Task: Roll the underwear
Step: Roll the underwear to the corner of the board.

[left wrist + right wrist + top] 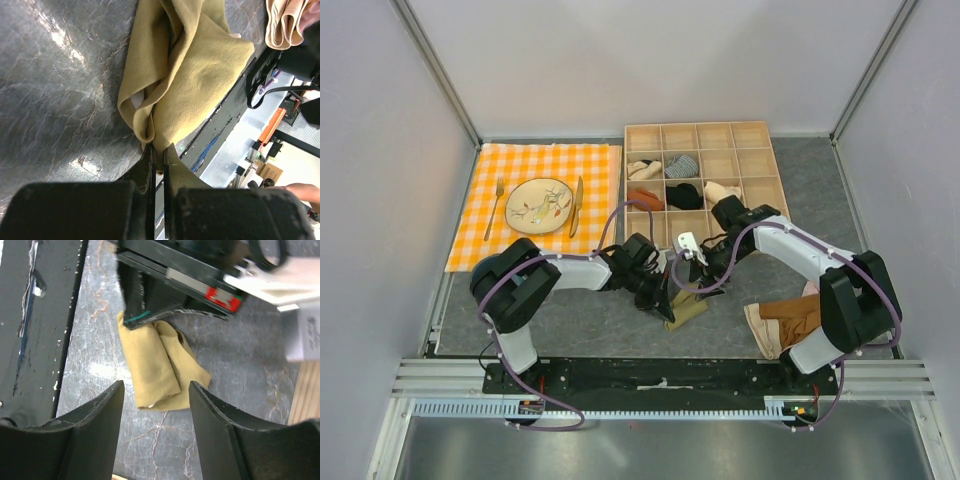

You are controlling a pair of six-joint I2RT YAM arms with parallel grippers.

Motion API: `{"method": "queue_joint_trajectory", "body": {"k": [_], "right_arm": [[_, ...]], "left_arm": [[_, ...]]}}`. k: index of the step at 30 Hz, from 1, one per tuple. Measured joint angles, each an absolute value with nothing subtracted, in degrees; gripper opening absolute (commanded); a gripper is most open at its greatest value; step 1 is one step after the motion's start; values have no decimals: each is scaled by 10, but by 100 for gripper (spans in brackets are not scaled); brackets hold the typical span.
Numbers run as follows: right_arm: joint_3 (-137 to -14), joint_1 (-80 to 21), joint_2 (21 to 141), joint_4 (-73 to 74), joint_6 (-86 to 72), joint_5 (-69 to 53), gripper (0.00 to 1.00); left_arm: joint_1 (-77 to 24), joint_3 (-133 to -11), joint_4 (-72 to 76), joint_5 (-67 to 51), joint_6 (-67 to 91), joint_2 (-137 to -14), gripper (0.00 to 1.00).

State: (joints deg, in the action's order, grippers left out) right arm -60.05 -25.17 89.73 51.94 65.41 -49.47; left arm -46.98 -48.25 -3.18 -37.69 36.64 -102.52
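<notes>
The underwear (687,310) is an olive-khaki bundle, partly rolled, on the grey mat between the two arms. In the left wrist view its crumpled folds (190,75) spread away from my left gripper (159,150), whose jaws are shut on the fabric's near edge. From above, that left gripper (665,298) sits at the bundle's left side. My right gripper (155,387) hovers open over the underwear (155,365), nothing between its fingers; in the top view the right gripper (694,278) is just behind the bundle. A sliver of pale cream shows at the roll's end.
A wooden compartment box (760,135) holding several rolled garments stands at the back. An orange checked cloth (480,230) with a plate (538,205), fork and knife lies back left. A rust-brown and pink garment pile (785,320) lies right of the underwear. The black base rail (660,375) runs along the near edge.
</notes>
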Motion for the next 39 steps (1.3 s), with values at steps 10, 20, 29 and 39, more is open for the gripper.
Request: {"method": "queue_joint_trajectory", "body": {"k": [10, 20, 29, 39], "right_arm": [[-517, -342, 851, 513, 755, -437, 63], [-476, -385, 844, 411, 741, -361, 62], [-447, -399, 845, 352, 737, -324, 49], [-456, -403, 864, 327, 706, -316, 26]], "left_arm": [[-463, -490, -40, -392, 366, -1035, 2], [-461, -494, -44, -396, 366, -1038, 2], [-457, -496, -48, -396, 366, -1038, 12], [-441, -475, -81, -281, 364, -958, 45]]}}
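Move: The folded underwear lies under and beside the open right hand: its middle is about 7 cm below, 3 cm back and 4 cm to the left. The organizer tray's middle is some 24 cm ahead of the right hand and about level sideways, 8 cm lower, and the brown cloth pile is about 19 cm to its right, 7 cm back. The left hand already pinches the bundle's left end, whose middle is roughly 4 cm to its right and 2 cm ahead. The right hand comes down about 7 cm onto the right-hand part of the underwear, first swinging back some 5 cm and then creeping forward again about half of that, turning roughly 15 degrees counter-clockwise with its fingers open before they close and pinch the bundle. The left hand keeps its pinch on the other end, almost still, until the right fingers are closing, then opens and comes free, drawing off about 3 cm forward and a little to the left. ##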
